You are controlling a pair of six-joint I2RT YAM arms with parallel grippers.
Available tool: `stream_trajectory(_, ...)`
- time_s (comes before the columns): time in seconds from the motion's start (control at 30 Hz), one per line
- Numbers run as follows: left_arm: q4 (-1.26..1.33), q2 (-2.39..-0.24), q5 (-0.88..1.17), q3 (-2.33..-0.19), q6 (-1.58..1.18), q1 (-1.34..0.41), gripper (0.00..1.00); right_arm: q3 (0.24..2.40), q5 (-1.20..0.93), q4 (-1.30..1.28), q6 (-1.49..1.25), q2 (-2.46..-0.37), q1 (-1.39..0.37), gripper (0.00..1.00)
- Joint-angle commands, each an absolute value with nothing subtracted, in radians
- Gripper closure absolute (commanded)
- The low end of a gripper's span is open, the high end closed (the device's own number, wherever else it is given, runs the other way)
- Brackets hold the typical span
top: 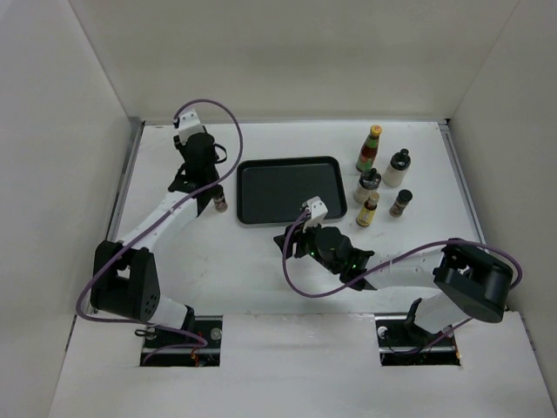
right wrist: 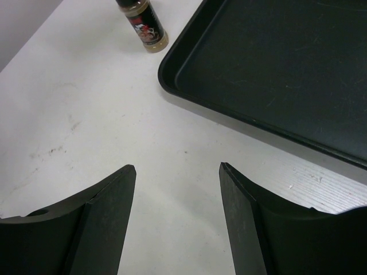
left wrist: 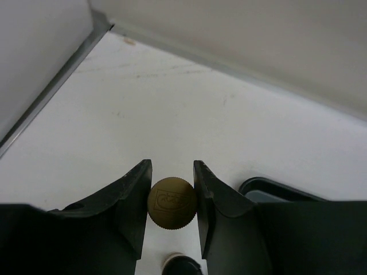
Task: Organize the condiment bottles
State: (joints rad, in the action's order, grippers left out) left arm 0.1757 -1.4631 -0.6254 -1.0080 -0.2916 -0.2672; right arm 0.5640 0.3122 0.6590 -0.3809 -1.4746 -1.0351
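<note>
In the left wrist view my left gripper [left wrist: 172,166] is shut on the ribbed gold cap of a condiment bottle [left wrist: 172,202]; its body is hidden below the cap. From above, the left gripper [top: 197,178] hangs left of the tray, beside a short dark spice jar [top: 220,201], also in the right wrist view [right wrist: 143,26]. Five more condiment bottles stand right of the tray: a yellow-capped one [top: 369,148], a white black-capped one [top: 398,168], a pale shaker [top: 368,185], a yellow-labelled one [top: 368,210] and another short dark spice jar [top: 400,203]. My right gripper [right wrist: 177,166] is open over bare table, nothing between its fingers.
The black rectangular tray [top: 291,187] lies mid-table with nothing on it; its near left corner [right wrist: 172,74] is just beyond my right gripper [top: 291,242]. White walls close in the table at the back and on both sides. A dark round top [left wrist: 180,266] shows low between the left fingers.
</note>
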Motion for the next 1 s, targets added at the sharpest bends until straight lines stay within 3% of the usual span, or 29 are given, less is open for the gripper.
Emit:
stream_trajectory(0.0, 0.353, -1.410, -0.650, -1.121, -0.223, -0.333, 0.79, 0.597, 0.293, 0.716, -0.390, -1.473, -1.041, 0.33)
stream_trajectory(0.4, 0.365, -1.727, -0.575, -1.330, -0.247, -0.475, 0.79, 0.594, 0.295, 0.701, -0.396, -1.465, -1.036, 0.30)
stream_trajectory(0.97, 0.370, -1.871, -0.509, -1.322, -0.302, -0.476, 0.78, 0.588, 0.296, 0.704, -0.400, -1.473, -1.018, 0.28)
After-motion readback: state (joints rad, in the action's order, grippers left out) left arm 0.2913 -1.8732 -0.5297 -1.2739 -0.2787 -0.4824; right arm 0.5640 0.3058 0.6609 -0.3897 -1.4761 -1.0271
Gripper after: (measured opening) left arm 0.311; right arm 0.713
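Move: The black tray the bottle is bound for has its middle about 24 cm to the left hand's right, 3 cm ahead and some 15 cm below; that hand already holds the yellow-labelled bottle aloft. The dark-capped shaker stands about 4 cm back, 3 cm right and 11 cm down. A white jar is roughly 45 cm right, level fore-and-aft, 11 cm below. From the idle right hand the tray's middle lies about 18 cm ahead, 1 cm right, 5 cm below. The yellow-labelled bottle, still pinched by its cap end, is carried by the left hand some 15 cm to the right and 6–7 cm forward, arching up over the tray's left rim before sinking into the tray's far left part, ending about 5 cm lower than it began. The wrist swings clockwise nearly 20 degrees and the fingers keep their hold. ##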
